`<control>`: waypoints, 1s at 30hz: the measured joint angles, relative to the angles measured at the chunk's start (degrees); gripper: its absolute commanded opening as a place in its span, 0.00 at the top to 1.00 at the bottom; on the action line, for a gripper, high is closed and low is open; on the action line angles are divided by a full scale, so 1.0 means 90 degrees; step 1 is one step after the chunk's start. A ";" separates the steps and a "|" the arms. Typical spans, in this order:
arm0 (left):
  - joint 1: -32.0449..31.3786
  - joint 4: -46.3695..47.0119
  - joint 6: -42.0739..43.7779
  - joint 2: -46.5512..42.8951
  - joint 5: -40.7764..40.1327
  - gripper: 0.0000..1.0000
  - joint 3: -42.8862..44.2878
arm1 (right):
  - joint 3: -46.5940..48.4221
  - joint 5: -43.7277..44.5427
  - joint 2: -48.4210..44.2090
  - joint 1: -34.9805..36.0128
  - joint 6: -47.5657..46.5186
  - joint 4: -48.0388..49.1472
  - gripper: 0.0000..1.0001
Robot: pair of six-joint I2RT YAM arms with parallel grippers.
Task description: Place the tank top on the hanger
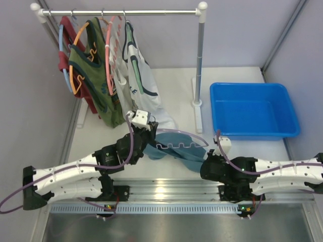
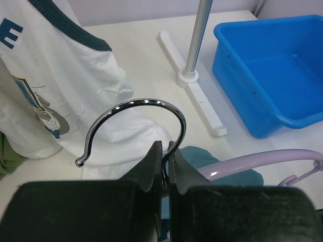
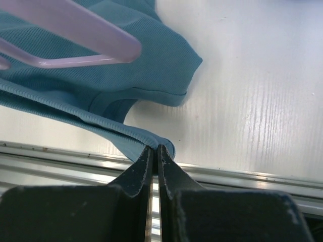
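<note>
The lavender hanger (image 1: 174,146) hangs low over the table between the arms, its wavy edge across the teal tank top (image 1: 177,156). My left gripper (image 1: 150,132) is shut on the stem of the hanger's metal hook (image 2: 133,103); in the left wrist view the lavender arm (image 2: 262,159) runs off to the right over the tank top (image 2: 202,156). My right gripper (image 3: 156,151) is shut on a ribbed edge of the tank top (image 3: 161,65), close to the table's front rail. The hanger (image 3: 75,22) crosses above the fabric there. The tank top's left part is hidden under my left arm.
A clothes rack (image 1: 121,12) at the back left carries an olive patterned top (image 1: 96,75), a white top (image 1: 139,75) and coloured hangers. Its post (image 1: 200,60) and foot stand mid-table. A blue bin (image 1: 252,108) sits at the right. An aluminium rail (image 1: 161,189) runs along the near edge.
</note>
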 measured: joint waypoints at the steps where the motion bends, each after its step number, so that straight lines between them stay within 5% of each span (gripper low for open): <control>1: 0.0000 0.0036 0.0024 -0.0051 0.0007 1.00 -0.0019 | 0.0002 0.0032 -0.0080 -0.0010 0.0012 -0.0075 1.00; 30: 0.0000 0.0265 0.0527 -0.0461 0.0634 1.00 -0.0223 | 0.1219 0.0454 -0.0935 -0.0143 -0.0469 -0.1564 1.00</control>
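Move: The right gripper already pinches an edge of the teal tank top; the hanger's free right end is about 4 cm ahead of it, barely 1 cm left and some 6 cm above. The loose body of the tank top lies about 8 cm left and 5 cm ahead, roughly 8 cm lower. The blue bin is some 20 cm right and 18 cm ahead, about 6 cm below. From the left gripper, holding the hanger's neck, that free end is roughly 20 cm right, 5 cm back and 5 cm below. Raise the right gripper about 6.5 cm, keeping its pinch on the tank top's edge, and draw it some 3.5 cm to the right, first outward and then mostly upward, to bring the cloth up beside the hanger's free end. Keep the left gripper shut on the hanger's neck, easing it up and back by about 1 cm and turning it slightly clockwise. ##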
